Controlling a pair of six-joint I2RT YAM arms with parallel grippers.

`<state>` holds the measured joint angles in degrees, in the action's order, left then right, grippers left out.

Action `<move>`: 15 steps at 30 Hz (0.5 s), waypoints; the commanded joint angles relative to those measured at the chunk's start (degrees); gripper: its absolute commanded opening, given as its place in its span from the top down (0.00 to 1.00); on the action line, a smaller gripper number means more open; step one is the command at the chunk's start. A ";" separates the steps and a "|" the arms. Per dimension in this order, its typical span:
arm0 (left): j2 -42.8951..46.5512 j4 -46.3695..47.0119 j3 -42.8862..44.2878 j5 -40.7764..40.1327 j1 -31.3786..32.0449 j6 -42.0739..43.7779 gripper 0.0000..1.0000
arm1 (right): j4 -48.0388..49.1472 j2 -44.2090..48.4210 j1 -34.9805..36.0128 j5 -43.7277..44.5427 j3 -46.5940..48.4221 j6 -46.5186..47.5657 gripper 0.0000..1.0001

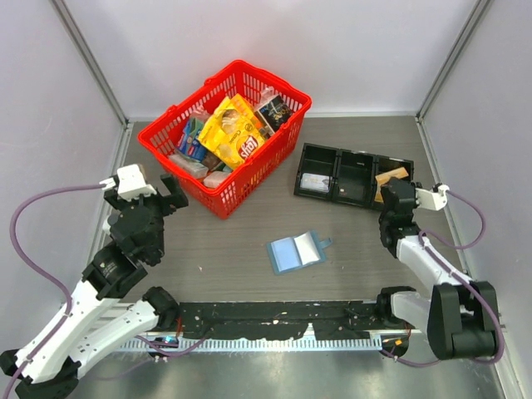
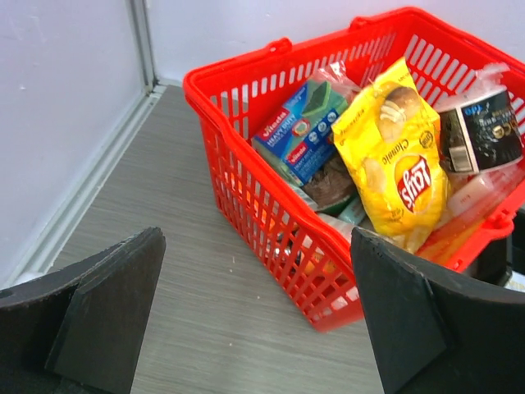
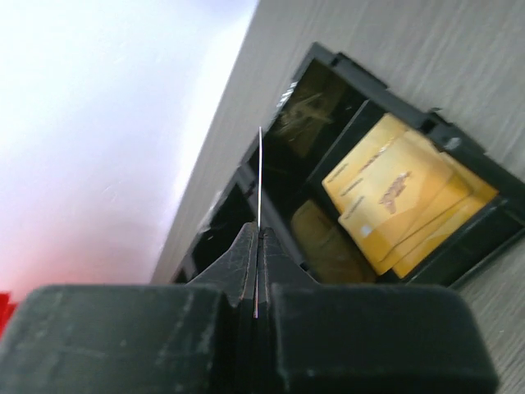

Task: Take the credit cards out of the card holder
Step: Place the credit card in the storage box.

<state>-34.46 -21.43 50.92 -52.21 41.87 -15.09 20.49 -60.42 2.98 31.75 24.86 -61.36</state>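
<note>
The card holder [image 1: 297,252], a blue wallet, lies open and flat on the table's middle, with no gripper near it. Several tan-gold credit cards [image 3: 402,201] lie stacked in the right compartment of the black tray [image 1: 353,176]. My right gripper [image 3: 258,234] hangs just above that compartment [image 1: 391,177], shut on a thin card [image 3: 260,164] that shows edge-on as a pale line, its tan-gold face seen in the top view. My left gripper [image 2: 256,246] stands wide open and holds nothing, high over the table beside the red basket [image 1: 224,133]. In the top view it [image 1: 166,198] is at the far left.
The red basket [image 2: 328,271] holds a yellow crisp bag [image 2: 394,164], a sponge pack [image 2: 299,131] and other packets. A pale grey-white card [image 1: 316,183] lies in the tray's left compartment. Grey walls close in the left, back and right sides.
</note>
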 commanded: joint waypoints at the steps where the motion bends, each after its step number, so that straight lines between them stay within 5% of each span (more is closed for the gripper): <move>1: 0.71 9.21 -1.08 -5.63 -0.21 2.70 0.00 | 7.28 -4.95 -0.43 12.18 -0.60 -4.29 0.99; 12: -0.17 8.25 -0.99 -3.87 -2.58 1.29 0.00 | 12.82 -21.83 -0.87 13.17 0.97 -12.63 0.99; 14: -0.08 8.07 -0.99 -3.17 -3.37 0.77 0.00 | 13.26 -23.42 -0.79 11.42 1.85 -12.38 0.93; 15: -0.08 7.98 -0.99 -2.82 -3.89 0.59 0.00 | 13.61 -23.77 -0.70 10.89 1.94 -11.94 0.83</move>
<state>-34.39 -16.45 49.67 -55.44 39.55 -13.13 30.09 -82.48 2.44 41.65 24.36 -70.83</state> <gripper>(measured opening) 0.994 0.060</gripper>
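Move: The right hand, holding an upright gold card edge-on, has the storage box's right compartment with its gold cards about 13 cm below it, some 2 cm to the right and 1 cm ahead. The box's middle compartment is about 8 cm left and 3 cm ahead, the white cards 19 cm left and 2 cm ahead; the open card holder lies 18 cm back and 25 cm left. From the left hand that right compartment is roughly 54 cm right, 10 cm ahead and 30 cm lower. Lowering the gold card towards the storage box's right compartment, the right hand sinks about 9 cm, drifting some 3 cm to the right in the earlier part and then going almost straight down. Its wrist turns clockwise by roughly 15 degrees and tips slightly downwards, while the nearly shut fingers keep the card between them. ##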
